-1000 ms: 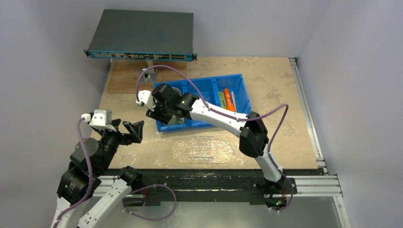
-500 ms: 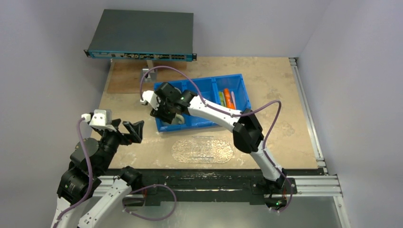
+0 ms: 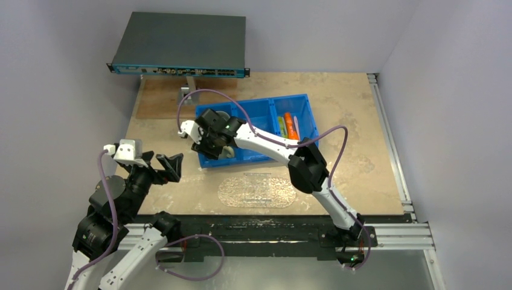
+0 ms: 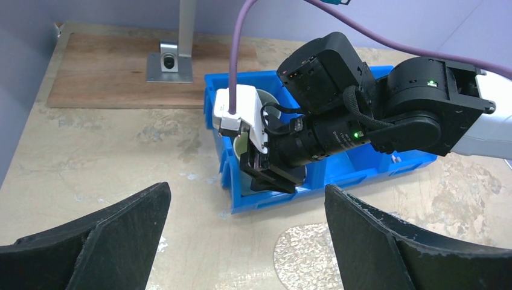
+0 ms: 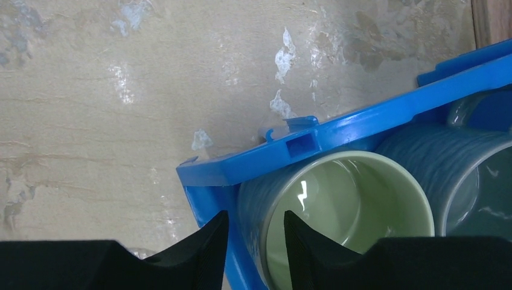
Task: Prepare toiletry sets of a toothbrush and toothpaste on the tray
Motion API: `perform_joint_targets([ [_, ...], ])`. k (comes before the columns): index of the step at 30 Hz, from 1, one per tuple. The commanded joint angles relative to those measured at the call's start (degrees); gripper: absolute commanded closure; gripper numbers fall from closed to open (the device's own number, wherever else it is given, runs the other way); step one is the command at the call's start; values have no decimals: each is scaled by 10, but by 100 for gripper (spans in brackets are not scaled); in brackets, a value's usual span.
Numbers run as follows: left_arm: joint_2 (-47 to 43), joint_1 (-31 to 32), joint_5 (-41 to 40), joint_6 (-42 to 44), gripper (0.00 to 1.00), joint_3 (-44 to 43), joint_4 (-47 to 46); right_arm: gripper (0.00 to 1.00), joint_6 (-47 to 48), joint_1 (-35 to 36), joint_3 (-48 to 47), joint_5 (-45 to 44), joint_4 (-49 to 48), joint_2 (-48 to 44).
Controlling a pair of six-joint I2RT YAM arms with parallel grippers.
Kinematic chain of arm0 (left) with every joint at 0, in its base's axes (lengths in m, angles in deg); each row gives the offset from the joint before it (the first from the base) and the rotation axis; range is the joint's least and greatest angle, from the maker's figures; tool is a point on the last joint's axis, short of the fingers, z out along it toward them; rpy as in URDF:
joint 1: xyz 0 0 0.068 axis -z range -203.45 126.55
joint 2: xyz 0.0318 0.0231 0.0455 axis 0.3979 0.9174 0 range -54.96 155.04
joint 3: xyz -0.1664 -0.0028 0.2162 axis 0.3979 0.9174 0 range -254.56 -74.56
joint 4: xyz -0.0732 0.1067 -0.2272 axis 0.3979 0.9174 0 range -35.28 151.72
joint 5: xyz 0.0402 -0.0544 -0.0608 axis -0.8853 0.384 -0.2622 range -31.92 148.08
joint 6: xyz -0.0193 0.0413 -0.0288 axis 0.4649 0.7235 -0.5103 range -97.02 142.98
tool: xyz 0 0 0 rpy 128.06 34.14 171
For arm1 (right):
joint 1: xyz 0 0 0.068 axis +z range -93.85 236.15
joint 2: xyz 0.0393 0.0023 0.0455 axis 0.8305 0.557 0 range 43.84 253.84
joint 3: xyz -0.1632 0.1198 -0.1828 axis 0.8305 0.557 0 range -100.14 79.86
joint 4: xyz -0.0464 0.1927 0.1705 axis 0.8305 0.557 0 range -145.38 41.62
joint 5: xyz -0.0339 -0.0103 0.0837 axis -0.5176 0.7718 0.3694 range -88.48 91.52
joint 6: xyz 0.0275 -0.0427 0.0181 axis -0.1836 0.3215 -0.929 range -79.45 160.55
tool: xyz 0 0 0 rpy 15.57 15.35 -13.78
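In the top view the clear glittery tray lies bare on the table, near the front. Behind it, the right compartment of the blue bin holds an orange tube, a green tube and a thin pale toothbrush. My right gripper reaches into the bin's left compartment. It stands open astride the wall of a pale-green mug, one finger inside and one between mug and bin, with small gaps showing. My left gripper hovers wide open and empty over the table, left of the tray.
A second, grey mug sits beside the pale-green one in the same compartment. A black network box stands at the back left above a wooden board with a metal post. A rail borders the table's right edge.
The right arm has swung its elbow left and pushed its gripper further into the bin's left compartment, over the mug. The left arm has not moved.
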Motion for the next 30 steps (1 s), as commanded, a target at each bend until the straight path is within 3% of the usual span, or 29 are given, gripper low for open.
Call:
perform_joint_targets([
  [1,6,-4,4,5,0,3,-14,61,4,-5,-14,25,12,-5],
  [10,8,-5,6,5,0,3,-14,79,7,-7,-23,45,38,10],
  [15,9,-5,7,6,0,2,-13,100,10,-7,-31,58,49,16],
  [30,10,-7,7,6,0,2,-13,100,-14,-6,0,-11,-27,-94],
])
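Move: The green mug's middle is about 4 cm ahead of the right hand, 2 cm to its right and 3 cm lower, its near wall between the half-open fingers. The grey mug stands some 8 cm beyond the green mug; the blue box's near left corner is about 3 cm back and 3 cm left of the hand. From the idle left hand the green mug lies roughly 17 cm ahead, 9 cm right and 25 cm down. Staying almost in place, the right hand shuts its half-open fingers and pinches the near wall of the green mug, one finger inside the mug and one outside. As they close, the hand eases back and to the right, under 1 cm each way, and dips about 1 cm, then starts to rise again by half a centimetre, keeping the pinch. ##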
